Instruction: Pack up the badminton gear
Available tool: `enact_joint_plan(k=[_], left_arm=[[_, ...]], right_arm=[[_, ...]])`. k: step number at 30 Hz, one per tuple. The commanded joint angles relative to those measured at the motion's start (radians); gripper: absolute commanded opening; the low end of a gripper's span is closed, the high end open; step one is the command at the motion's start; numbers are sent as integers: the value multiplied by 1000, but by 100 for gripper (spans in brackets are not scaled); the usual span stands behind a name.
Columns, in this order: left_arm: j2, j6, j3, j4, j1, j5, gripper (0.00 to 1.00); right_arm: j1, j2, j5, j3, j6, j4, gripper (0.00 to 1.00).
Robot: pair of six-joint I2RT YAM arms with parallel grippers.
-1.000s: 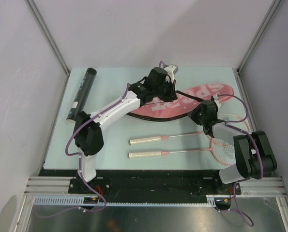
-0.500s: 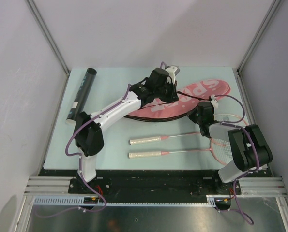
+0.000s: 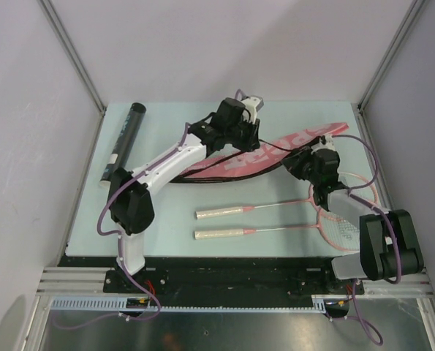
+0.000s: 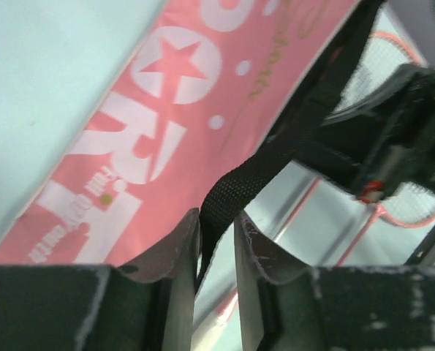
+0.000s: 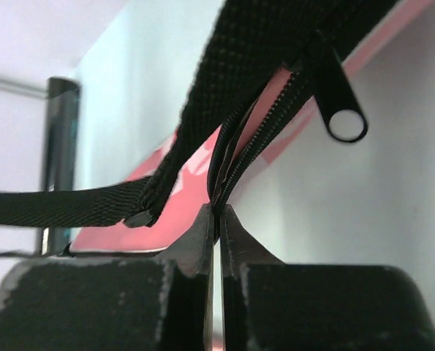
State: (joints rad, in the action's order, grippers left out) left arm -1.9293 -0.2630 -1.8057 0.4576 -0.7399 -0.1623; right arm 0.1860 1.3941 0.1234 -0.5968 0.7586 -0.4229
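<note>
The pink "SPORT" racket bag (image 3: 275, 150) lies slanted at the back of the table, its right end raised. My right gripper (image 5: 218, 212) is shut on the bag's black zipper edge (image 5: 254, 139), just below the zipper pull (image 5: 341, 102); from above, that gripper (image 3: 310, 155) is at the bag's near right edge. My left gripper (image 4: 217, 219) hangs over the bag's middle with its jaws a little apart. The black strap (image 4: 275, 157) runs loosely between them, resting on one finger. Two pink rackets (image 3: 261, 208) (image 3: 275, 230) lie in front, with their white handles pointing left.
A black lettered tube (image 3: 122, 142) lies along the table's left edge. The racket heads (image 3: 345, 223) overlap at the right, partly under my right arm. Metal frame posts and grey walls close in the table on the left, right and back.
My right gripper has shut on the bag's zipper edge and moved up, lifting that end. My left gripper's jaws have parted around the strap.
</note>
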Motion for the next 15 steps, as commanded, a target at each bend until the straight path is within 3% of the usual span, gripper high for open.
enact_joint_plan(k=[1,5,12,15], left_arm=[[58,140,-47,53,50,3,33],[49,226,-60,128,50,-3,46],[95,232,-27,138,33,-322,84],[93,260,8,138,8,-315,81]], right_arm=[[-33,-58,313,-101,2,106,0],[-42,-86,450,-165,-27,197,0],[-42,-52,607,-215,-76,199,0],[-42,-37,663,-222,-73,158,0]])
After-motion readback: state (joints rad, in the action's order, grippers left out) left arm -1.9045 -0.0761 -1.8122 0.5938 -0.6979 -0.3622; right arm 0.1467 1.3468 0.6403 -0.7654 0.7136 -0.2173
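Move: Pinched already in the right hand, the bag's zip end lies about 10 cm to the left hand's right, 2 cm back and 9 below; the strap is right at the left fingertips. The bag's middle is some 15 cm below the left hand, 2 cm ahead and 2 to its right. From the right hand, the left fingertips are 10 cm left, 2 ahead and 9 up, and the farther racket's middle 9 back, 5 right and 12 below. Lifting the bag by its zip end, the right hand keeps its pinch and goes up about 6 cm, left nearly as far and somewhat back, turning some 25 degrees counter-clockwise, towards the left hand. The left hand opens wide and lets go of the strap, going left and a little forward and down, then swinging back and slightly right over the bag, turning clockwise. ##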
